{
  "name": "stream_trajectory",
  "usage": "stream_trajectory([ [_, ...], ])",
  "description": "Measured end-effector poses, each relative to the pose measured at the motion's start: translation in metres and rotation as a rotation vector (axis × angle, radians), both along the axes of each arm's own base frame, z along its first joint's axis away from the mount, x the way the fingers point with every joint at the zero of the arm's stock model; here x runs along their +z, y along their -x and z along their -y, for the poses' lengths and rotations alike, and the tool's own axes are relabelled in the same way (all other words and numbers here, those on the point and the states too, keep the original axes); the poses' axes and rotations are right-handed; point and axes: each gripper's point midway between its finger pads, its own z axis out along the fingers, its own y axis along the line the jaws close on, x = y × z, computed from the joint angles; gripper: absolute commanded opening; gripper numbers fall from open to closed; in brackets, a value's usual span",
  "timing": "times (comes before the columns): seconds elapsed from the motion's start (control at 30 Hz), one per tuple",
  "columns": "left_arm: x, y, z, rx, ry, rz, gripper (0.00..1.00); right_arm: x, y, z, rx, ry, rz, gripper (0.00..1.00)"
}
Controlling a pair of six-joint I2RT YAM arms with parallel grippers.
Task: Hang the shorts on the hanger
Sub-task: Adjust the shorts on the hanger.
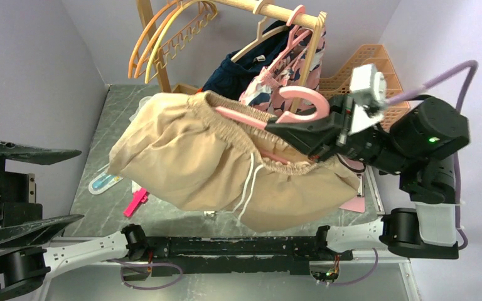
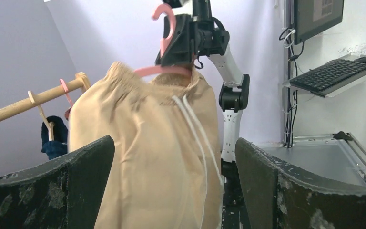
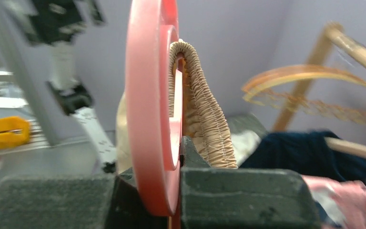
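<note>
The tan shorts [image 1: 194, 163] hang by their gathered waistband from the pink hanger [image 1: 301, 103], white drawstring dangling. My right gripper [image 1: 292, 132] is shut on the hanger just below its hook and holds it above the table. In the right wrist view the hanger [image 3: 147, 95] sits clamped between the fingers, with the waistband [image 3: 205, 124] draped just behind it. My left gripper [image 1: 78, 185] stands wide open at the far left, apart from the fabric. In the left wrist view the shorts [image 2: 143, 157] hang ahead of its spread fingers [image 2: 90, 167], under the hanger [image 2: 164, 33].
A wooden rack [image 1: 276, 9] at the back carries orange and yellow hangers [image 1: 163, 44], a navy garment [image 1: 238, 69] and a patterned garment [image 1: 270, 81]. An orange basket [image 1: 364, 63] stands at the back right. A pink clip [image 1: 136, 204] lies on the table.
</note>
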Motion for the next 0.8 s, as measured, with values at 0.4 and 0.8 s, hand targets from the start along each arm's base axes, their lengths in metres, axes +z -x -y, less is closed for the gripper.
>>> stream_trajectory([
  [0.4, -0.035, -0.043, 0.057, 0.056, -0.165, -0.093, 1.00, -0.076, -0.040, -0.028, -0.155, 0.249, -0.094, 0.00],
  [0.8, -0.050, -0.070, 0.059, 0.186, -0.175, -0.121, 0.99, -0.079, -0.031, -0.025, -0.111, 0.261, -0.102, 0.00],
])
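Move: The waistband's left end, where the pink hanger's arm sits inside the shorts, is about 18 cm to the right of the open left hand, 10 cm ahead and roughly level. From the right hand, which already holds the hanger neck, that end is some 12 cm left, 4 cm ahead and 3 cm lower. The drawstring hangs about 5 cm left, 6 cm back and 8 cm below; the flowered shorts on the rack are some 16 cm ahead, 3 cm right and 18 cm lower. The right hand keeps its grip on the hanger neck and lowers hanger and shorts by about 8 cm in the first half, going some 3 cm forward and tipping its fingers down about 15 degrees, then nearly holds that height. The left hand, fingers still wide open, closes in on the waistband's left end, first going right, forward and down together, then mostly straight forward, about 7 cm forward, 6 cm right and 5 cm down in all, with its fingers dipping and swinging slightly counter-clockwise. ##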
